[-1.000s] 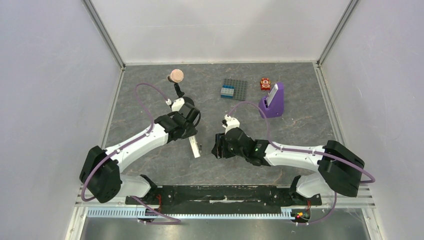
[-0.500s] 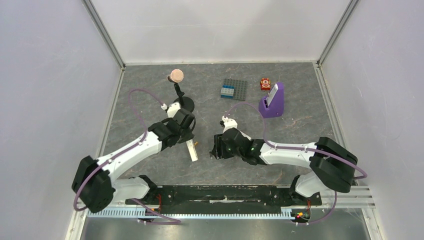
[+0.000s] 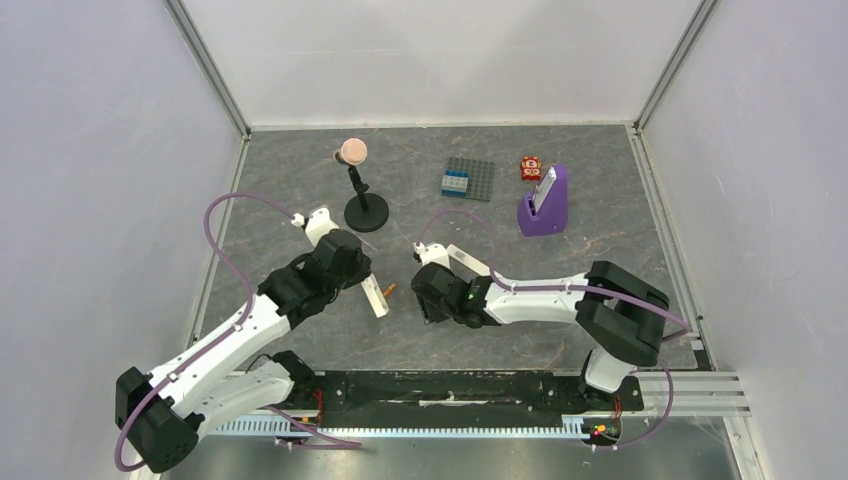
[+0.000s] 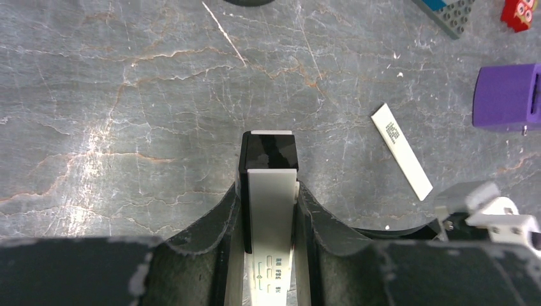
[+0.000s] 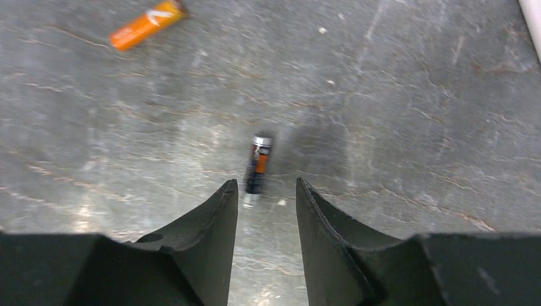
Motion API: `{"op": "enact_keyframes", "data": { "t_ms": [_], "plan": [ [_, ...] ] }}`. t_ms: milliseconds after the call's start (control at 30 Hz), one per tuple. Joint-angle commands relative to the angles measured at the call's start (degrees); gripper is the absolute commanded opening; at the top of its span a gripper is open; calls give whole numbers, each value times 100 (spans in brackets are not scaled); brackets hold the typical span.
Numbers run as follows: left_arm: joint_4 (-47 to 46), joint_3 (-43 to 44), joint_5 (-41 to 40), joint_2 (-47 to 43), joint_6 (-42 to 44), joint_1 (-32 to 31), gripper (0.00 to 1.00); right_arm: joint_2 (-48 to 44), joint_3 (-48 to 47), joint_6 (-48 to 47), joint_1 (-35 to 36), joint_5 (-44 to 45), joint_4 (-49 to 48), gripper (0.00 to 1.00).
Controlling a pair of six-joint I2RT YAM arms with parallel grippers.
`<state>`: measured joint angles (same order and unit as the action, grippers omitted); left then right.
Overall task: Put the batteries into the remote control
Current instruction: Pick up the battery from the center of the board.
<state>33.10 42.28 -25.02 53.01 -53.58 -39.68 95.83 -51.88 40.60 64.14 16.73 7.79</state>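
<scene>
My left gripper (image 4: 268, 190) is shut on the remote control (image 4: 271, 217), a slim white bar that sticks out past the fingertips with a dark end. From above, the remote control (image 3: 376, 298) slants well above the table, held by the left gripper (image 3: 360, 282). The orange battery (image 5: 148, 23) lies on the table beside it, and also shows from above (image 3: 388, 291). The dark grey battery (image 5: 258, 167) lies just ahead of my right gripper (image 5: 265, 186), its near end by the left fingertip. The right gripper is open and holds nothing. It hangs low over the table (image 3: 432, 300).
A thin white strip (image 4: 402, 151) lies flat on the table right of the remote. The purple wedge stand (image 3: 545, 205), a grey brick plate (image 3: 468, 179), a small red block (image 3: 530, 167) and a black stand with a pink ball (image 3: 353, 152) sit toward the back.
The left gripper has risen and the right gripper has come down. The left gripper carried the remote with it. The right gripper's jaws have narrowed as it came over the dark battery.
</scene>
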Motion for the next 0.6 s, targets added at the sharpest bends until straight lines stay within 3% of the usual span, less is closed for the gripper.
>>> {"op": "enact_keyframes", "data": {
  "t_ms": [0, 233, 567],
  "plan": [
    [-214, -27, -396, -188, -257, -16, 2, 175, -209, -120, 3, 437, 416, 40],
    [-225, -32, -443, -243, -258, -13, 2, 431, -305, -202, 10, 386, 530, 30],
    [-755, -254, -6, -351, 113, -7, 2, 299, -289, -530, 11, 188, 467, 2]
  ]
}}
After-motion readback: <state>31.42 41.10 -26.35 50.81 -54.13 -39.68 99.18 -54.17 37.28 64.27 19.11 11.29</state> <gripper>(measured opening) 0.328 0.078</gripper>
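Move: The dark battery lies almost under the right fingers: about 2 cm ahead of the hand, level with it sideways and some 2 cm below. The orange battery is about 6 cm ahead and 10 cm to this hand's left, and the white battery cover some 15 cm ahead and 8 cm to its right, all on the table. From the left hand, the dark battery is roughly 14 cm to the right, 3 cm back and 14 cm below. The right hand finishes its short descent onto the dark battery, sinking about 1.5 cm and shifting some 1 cm to its right, nearly all of it at once, while it rolls about 5 degrees with its left side going down. Then, almost still apart from a slight creep forward, it draws its half-open fingers nearly shut and pinches the battery by its near end between the fingertips. ##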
